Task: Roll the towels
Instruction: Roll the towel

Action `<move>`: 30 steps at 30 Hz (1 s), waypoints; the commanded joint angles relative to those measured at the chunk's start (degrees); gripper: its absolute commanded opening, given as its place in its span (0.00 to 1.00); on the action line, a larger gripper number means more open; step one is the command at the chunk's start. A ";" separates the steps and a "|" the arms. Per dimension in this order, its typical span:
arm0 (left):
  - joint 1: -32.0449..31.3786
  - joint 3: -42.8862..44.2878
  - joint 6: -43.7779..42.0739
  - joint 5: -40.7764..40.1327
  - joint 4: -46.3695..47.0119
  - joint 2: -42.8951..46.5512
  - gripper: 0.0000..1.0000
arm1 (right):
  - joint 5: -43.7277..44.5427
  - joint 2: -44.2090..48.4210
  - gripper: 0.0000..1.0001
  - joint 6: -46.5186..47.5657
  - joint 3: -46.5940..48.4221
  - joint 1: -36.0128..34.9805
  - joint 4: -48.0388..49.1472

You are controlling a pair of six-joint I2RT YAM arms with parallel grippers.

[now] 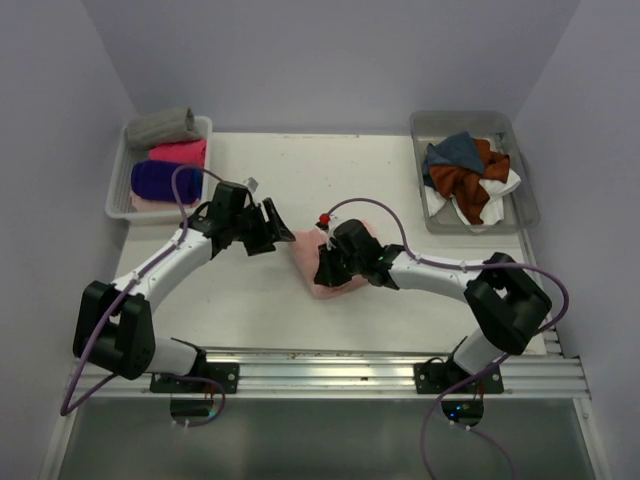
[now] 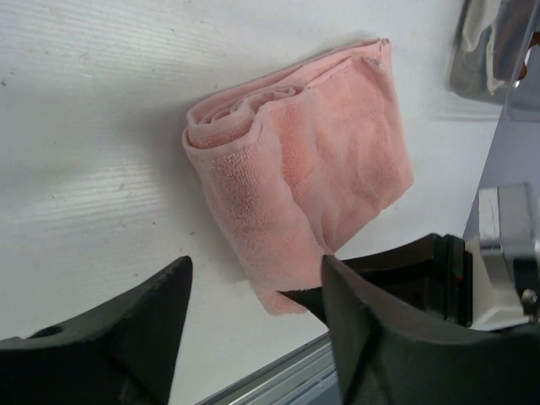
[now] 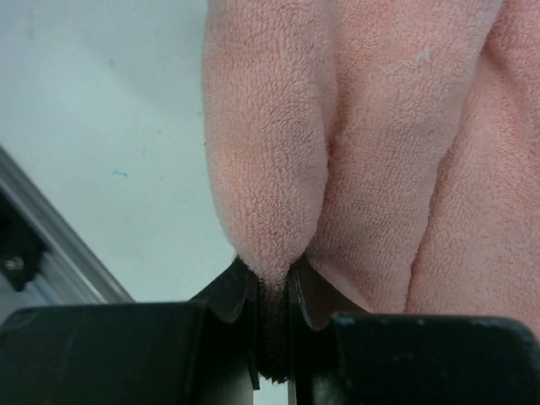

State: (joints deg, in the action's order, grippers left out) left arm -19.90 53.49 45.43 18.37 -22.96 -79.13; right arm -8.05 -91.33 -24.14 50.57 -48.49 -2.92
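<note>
A salmon pink towel point(image 1: 312, 270) lies loosely rolled and folded at the table's middle. My right gripper point(image 1: 328, 268) is shut on a fold of it. In the right wrist view the jaws point(image 3: 274, 278) pinch a terry ridge of the towel point(image 3: 371, 126). My left gripper point(image 1: 276, 232) hangs open just left of the towel. In the left wrist view its fingers point(image 2: 253, 278) stand wide apart with nothing gripped, and the towel point(image 2: 304, 177) lies just beyond them. Its layered end faces left.
A white tray point(image 1: 205, 128) at the back left holds rolled towels: grey point(image 1: 160, 127), hot pink point(image 1: 180, 152), purple point(image 1: 160, 180). A clear bin point(image 1: 525, 205) at the back right holds a heap of rust, teal and white cloths point(image 1: 465, 175). A metal rail point(image 1: 330, 362) runs along the near edge.
</note>
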 commanded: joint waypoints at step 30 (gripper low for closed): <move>-10.07 9.43 -1.66 11.07 16.54 -16.92 0.36 | -40.46 -6.84 0.00 -35.44 -21.47 20.45 42.81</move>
State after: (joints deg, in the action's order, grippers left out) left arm -29.43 59.55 44.38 28.08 -10.39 -93.97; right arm -45.25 -96.20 -56.49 30.55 -28.38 36.34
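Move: The rolled part of the towel has its middle about 7 cm to the left gripper's right, level with it in reach and some 7 cm below; the right gripper pinches its near end, about 6 cm back and 9 cm right of the left gripper. From the right gripper the roll's middle is about 6 cm ahead, 2 cm left and 1 cm lower; the flat, unrolled part lies 6 cm ahead, 7 cm right and 3 cm down. Keep the right gripper pinched on the roll's near end and turn its wrist some 45 degrees, left side rising and fingers levelling out to point left, while carrying it about 3 cm right towards the flat part. Meanwhile bring the left gripper about 10 cm right over the roll, half closing its fingers early, swinging clockwise and finishing slightly lower. ##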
